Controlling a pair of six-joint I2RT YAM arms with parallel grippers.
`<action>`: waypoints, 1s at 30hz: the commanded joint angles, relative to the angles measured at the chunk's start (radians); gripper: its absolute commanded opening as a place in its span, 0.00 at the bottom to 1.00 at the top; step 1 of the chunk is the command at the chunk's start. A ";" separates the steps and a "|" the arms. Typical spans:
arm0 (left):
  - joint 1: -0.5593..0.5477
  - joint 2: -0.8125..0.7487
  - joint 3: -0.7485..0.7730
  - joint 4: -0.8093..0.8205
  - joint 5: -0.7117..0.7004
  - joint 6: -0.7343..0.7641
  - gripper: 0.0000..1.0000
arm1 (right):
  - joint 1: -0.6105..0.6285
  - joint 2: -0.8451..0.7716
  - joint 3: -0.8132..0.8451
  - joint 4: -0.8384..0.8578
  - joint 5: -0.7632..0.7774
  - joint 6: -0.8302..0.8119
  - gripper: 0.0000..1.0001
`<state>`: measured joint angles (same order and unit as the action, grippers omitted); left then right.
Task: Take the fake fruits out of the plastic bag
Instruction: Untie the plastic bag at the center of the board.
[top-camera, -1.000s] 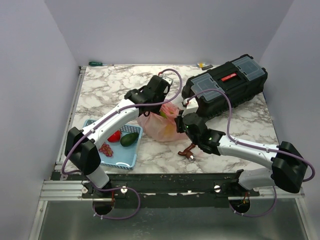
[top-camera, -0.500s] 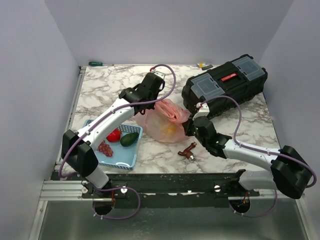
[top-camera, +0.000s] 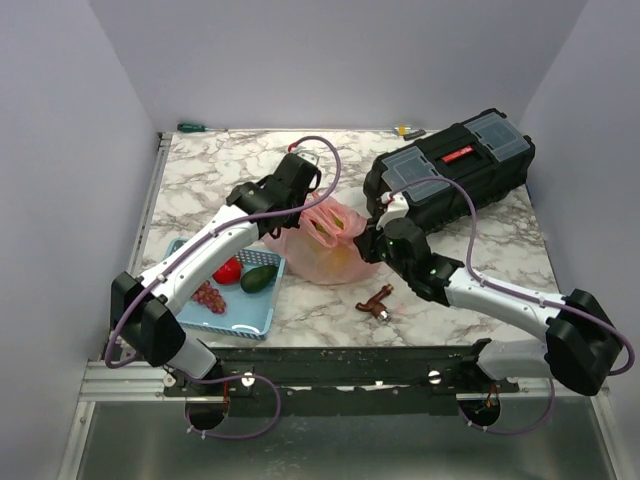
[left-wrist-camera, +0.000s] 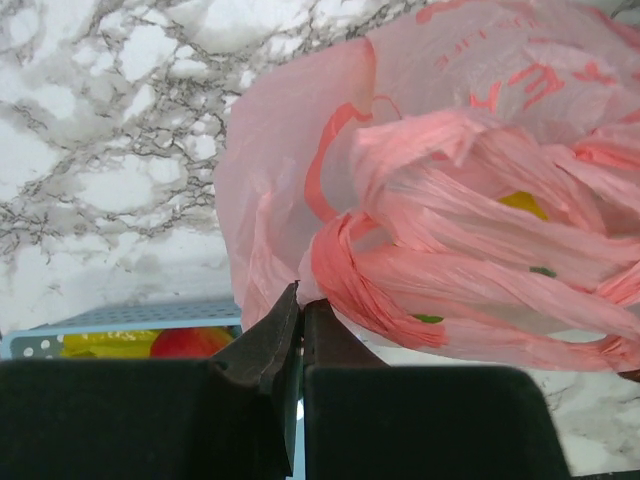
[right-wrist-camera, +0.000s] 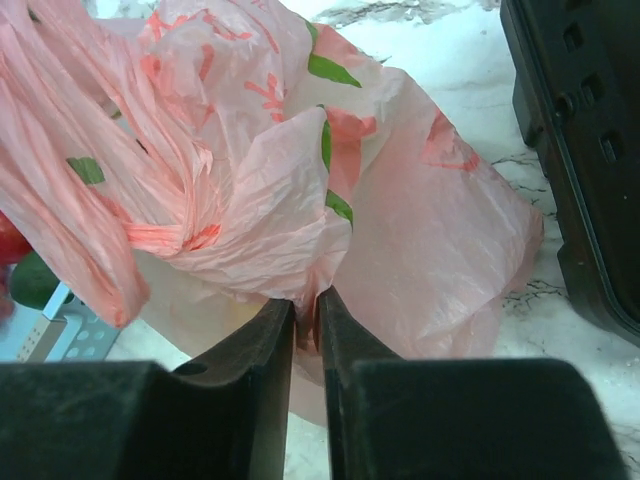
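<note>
The pink plastic bag (top-camera: 322, 252) lies crumpled mid-table between both arms, its mouth pulled apart. A yellow-green fake fruit (top-camera: 332, 222) shows in the opening and an orange glow (top-camera: 346, 263) shows through the film. My left gripper (top-camera: 304, 210) is at the bag's left top, shut (left-wrist-camera: 301, 295) on a twisted handle of the bag (left-wrist-camera: 450, 150). A yellow patch of fruit (left-wrist-camera: 522, 203) shows through it. My right gripper (top-camera: 369, 243) is at the bag's right side. Its jaws (right-wrist-camera: 305, 297) stand a sliver apart with a fold of the bag (right-wrist-camera: 430, 230) pinched between them.
A light blue basket (top-camera: 246, 318) at the left front holds a red fruit (top-camera: 228, 271), an avocado (top-camera: 260, 278) and grapes (top-camera: 211, 297). A black toolbox (top-camera: 450, 175) stands close behind my right gripper. A small brown object (top-camera: 378, 300) lies in front of the bag.
My left gripper has closed on the bag's handle and drawn it left. My right gripper has stayed almost still with the other side, opening the bag's mouth, and its jaws have parted slightly.
</note>
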<state>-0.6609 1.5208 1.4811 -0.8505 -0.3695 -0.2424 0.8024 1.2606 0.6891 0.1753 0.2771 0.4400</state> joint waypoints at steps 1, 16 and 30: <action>0.006 -0.074 -0.141 0.131 0.018 0.051 0.00 | -0.002 0.020 0.085 -0.153 -0.040 -0.090 0.23; 0.005 -0.115 -0.163 0.158 0.078 0.062 0.00 | 0.132 -0.073 0.109 -0.064 0.052 -0.392 0.65; 0.005 -0.140 -0.174 0.168 -0.009 0.045 0.00 | 0.165 0.053 0.079 0.037 0.129 -0.511 0.64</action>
<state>-0.6609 1.4242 1.3212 -0.7113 -0.3153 -0.1909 0.9619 1.3254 0.7963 0.1780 0.4026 -0.0463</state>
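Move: The right hand's fingertips are at the right side of the bag's gathered top. The bag's knot lies about 4 cm to its left, 2 cm ahead and 2 cm lower. The black toolbox stands some 20 cm ahead and 20 cm to the right, its middle 6 cm lower; the hammer lies 13 cm back, 3 cm right, 13 cm below. From the left hand, holding a handle strand, the knot is about 9 cm right, 1 cm back, 7 cm below. Upward and to its left, after a small draw back, the right hand comes off the crumpled plastic as its already parting fingers spread wide. It rises about 5 cm, then eases forward and halfway down again over the knot, its left side rolling down some 20 degrees and its fingers tipping up. The left hand keeps its strand pinched, dipping a couple of centimetres and partly recovering. ##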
